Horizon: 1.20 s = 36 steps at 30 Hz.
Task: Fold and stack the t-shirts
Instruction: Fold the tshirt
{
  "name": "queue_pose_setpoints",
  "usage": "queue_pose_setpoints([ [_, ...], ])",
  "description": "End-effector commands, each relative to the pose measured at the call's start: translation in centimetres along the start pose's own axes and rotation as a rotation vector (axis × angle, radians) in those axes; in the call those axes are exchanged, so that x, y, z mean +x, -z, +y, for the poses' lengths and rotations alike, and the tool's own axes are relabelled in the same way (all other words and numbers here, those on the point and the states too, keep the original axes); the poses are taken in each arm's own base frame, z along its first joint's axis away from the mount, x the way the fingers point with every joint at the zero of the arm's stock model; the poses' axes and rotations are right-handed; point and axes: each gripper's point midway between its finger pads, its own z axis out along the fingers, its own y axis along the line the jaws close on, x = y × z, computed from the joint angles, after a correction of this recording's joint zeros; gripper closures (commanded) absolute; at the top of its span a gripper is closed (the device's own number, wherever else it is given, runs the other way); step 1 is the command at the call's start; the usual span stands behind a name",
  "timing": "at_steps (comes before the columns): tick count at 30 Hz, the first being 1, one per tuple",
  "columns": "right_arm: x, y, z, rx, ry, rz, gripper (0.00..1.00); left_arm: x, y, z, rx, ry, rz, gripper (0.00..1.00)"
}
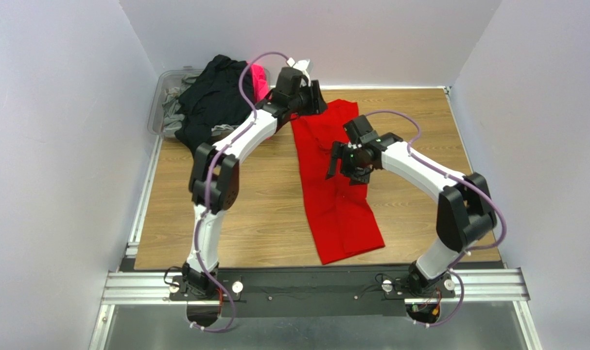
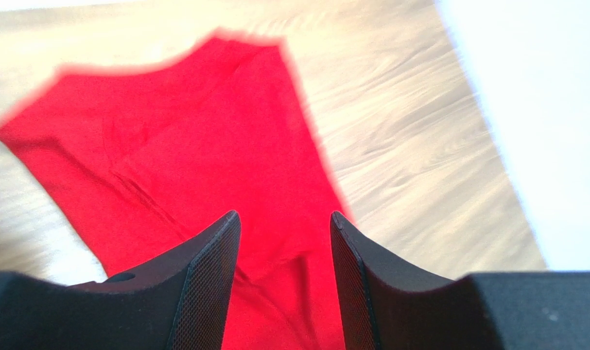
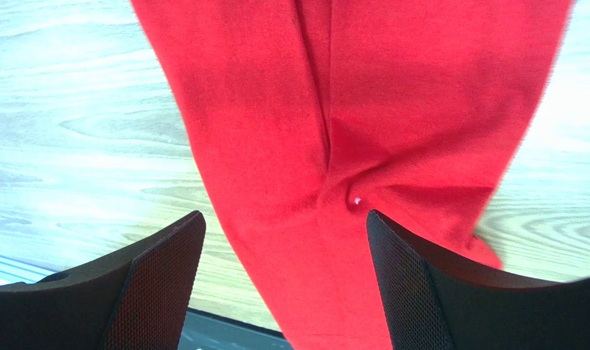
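A bright red t-shirt (image 1: 334, 182) lies folded lengthwise into a long strip down the middle of the wooden table. My left gripper (image 1: 314, 98) hangs over the strip's far end, open, with red cloth (image 2: 203, 146) below the jaws and nothing between them. My right gripper (image 1: 339, 162) hovers above the strip's middle, open wide, with the red cloth (image 3: 393, 109) under it and its fingers empty. Other t-shirts, black (image 1: 210, 98) and hot pink (image 1: 261, 80), are heaped at the far left.
A clear plastic bin (image 1: 166, 102) at the far left holds the heap of shirts, with grey cloth (image 1: 175, 117) showing. White walls close in the table on three sides. A black rail (image 1: 312, 281) runs along the near edge.
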Motion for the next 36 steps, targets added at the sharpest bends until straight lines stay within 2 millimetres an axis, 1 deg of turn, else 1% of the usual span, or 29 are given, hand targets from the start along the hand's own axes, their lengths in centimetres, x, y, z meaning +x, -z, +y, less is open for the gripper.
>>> queue_pose_setpoints([
  [1, 0.4, 1.1, -1.6, 0.046, 0.034, -0.048, 0.12, -2.1, 4.4, -3.1, -0.016, -0.072, -0.080, 0.43],
  [2, 0.8, 1.2, -2.0, 0.051, 0.032, -0.044, 0.12, -2.5, 6.0, -4.8, 0.001, -0.086, -0.101, 0.43],
  [3, 1.6, 1.0, -2.7, 0.066, 0.033, -0.030, 0.12, -2.1, 6.6, -5.0, -0.017, -0.088, -0.105, 0.43],
  [4, 2.0, 1.3, -3.0, 0.066, 0.029, -0.032, 0.12, -0.5, 7.8, -5.9, -0.014, -0.099, -0.086, 0.43],
  [6, 2.9, 1.3, -3.6, 0.073, 0.028, -0.022, 0.12, 1.2, 8.9, -6.1, -0.038, -0.108, -0.071, 0.43],
  [7, 3.3, 1.3, -4.6, 0.102, 0.026, -0.030, 0.12, 3.1, 9.9, -6.0, -0.048, -0.103, -0.041, 0.43],
  [8, 4.0, 1.1, -5.3, 0.117, 0.029, -0.016, 0.12, 4.5, 10.4, -6.6, -0.065, -0.110, -0.034, 0.43],
  [9, 3.9, 1.3, -5.2, 0.113, 0.029, -0.022, 0.12, 5.8, 11.0, -6.9, -0.066, -0.107, -0.020, 0.43],
  [10, 4.5, 1.1, -5.8, 0.126, 0.030, -0.011, 0.12, 8.7, 11.3, -6.0, -0.092, -0.106, 0.031, 0.43],
  [11, 4.7, 1.1, -6.1, 0.130, 0.032, -0.008, 0.12, 9.0, 12.4, -6.4, -0.095, -0.086, 0.018, 0.43],
  [12, 5.0, 1.0, -6.3, 0.134, 0.032, -0.003, 0.12, 10.9, 12.9, -7.5, -0.080, -0.094, 0.044, 0.43],
  [13, 5.2, 1.0, -6.5, 0.138, 0.033, 0.000, 0.12, 12.2, 13.4, -7.5, -0.086, -0.090, 0.059, 0.43],
  [14, 5.8, 0.9, -7.0, 0.149, 0.033, 0.010, 0.12, 14.3, 14.4, -7.1, -0.096, -0.088, 0.089, 0.43],
  [15, 5.8, 1.1, -7.1, 0.148, 0.033, 0.004, 0.12, 15.8, 15.0, -7.8, -0.095, -0.066, 0.103, 0.43],
  [16, 6.1, 1.1, -7.5, 0.157, 0.034, 0.003, 0.12, 17.0, 15.5, -7.9, -0.096, -0.051, 0.117, 0.43],
  [17, 6.6, 0.9, -8.2, 0.172, 0.031, 0.012, 0.12, 18.4, 16.5, -7.5, -0.103, -0.038, 0.127, 0.43],
  [18, 6.8, 1.1, -8.7, 0.184, 0.032, 0.003, 0.12, 19.9, 17.1, -8.5, -0.086, -0.009, 0.144, 0.43],
  [19, 7.0, 1.1, -9.0, 0.189, 0.026, 0.003, 0.12, 21.2, 17.9, -8.3, -0.080, 0.004, 0.153, 0.43],
  [21, 7.9, 0.9, -10.2, 0.210, 0.016, 0.022, 0.12, 22.9, 18.7, -8.7, -0.065, 0.039, 0.170, 0.43],
  [22, 8.1, 1.1, -10.6, 0.210, 0.007, 0.030, 0.12, 24.3, 19.3, -9.1, -0.049, 0.063, 0.191, 0.43],
  [24, 8.7, 1.3, -11.3, 0.225, -0.003, 0.035, 0.12, 25.9, 19.9, -9.7, -0.033, 0.079, 0.220, 0.43],
  [25, 9.1, 1.8, -11.9, 0.242, -0.005, 0.031, 0.12, 27.1, 20.2, -9.7, -0.032, 0.076, 0.243, 0.43],
  [26, 9.0, 2.0, -11.9, 0.240, -0.017, 0.025, 0.12, 28.3, 20.7, -10.8, 0.002, 0.078, 0.270, 0.43],
  [28, 9.0, 2.5, -11.7, 0.232, -0.022, 0.017, 0.12, 29.8, 21.1, -11.5, 0.020, 0.068, 0.305, 0.43],
  [29, 9.2, 2.9, -12.0, 0.245, -0.027, 0.022, 0.12, 31.0, 21.4, -12.1, 0.029, 0.054, 0.332, 0.43],
  [30, 9.4, 3.0, -12.1, 0.247, -0.033, 0.028, 0.12, 31.6, 21.6, -12.4, 0.034, 0.050, 0.346, 0.43],
  [33, 11.0, 2.8, -12.6, 0.258, -0.067, 0.084, 0.13, 33.4, 21.9, -12.5, 0.018, 0.064, 0.396, 0.43],
  [34, 12.0, 2.6, -12.8, 0.262, -0.089, 0.116, 0.14, 34.3, 22.2, -12.4, 0.014, 0.062, 0.416, 0.43],
  [36, 12.8, 2.6, -13.1, 0.268, -0.106, 0.135, 0.16, 35.3, 22.6, -12.5, 0.013, 0.078, 0.437, 0.43],
])
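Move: My open left hand is above the far end of the red t-shirt, which lies about 16 cm below. The shirt's near left corner, my goal, is some 47 cm back and 2 cm left; the clothes bin stands about 33 cm left, level with the hand. From my right hand, the shirt's near right corner lies roughly 20 cm back, 10 cm right and 8 cm down; the near left corner is 25 cm back, 8 cm left. I arc my left hand back about 40 cm over the length of the shirt, first lifting some 9 cm, then sinking well below where I began, slowing towards the near left corner while the fingers tip down and turn slightly clockwise. My right hand eases back and right, and a little down, towards the near right corner, tilting about 10 degrees. Both grippers stay open. ##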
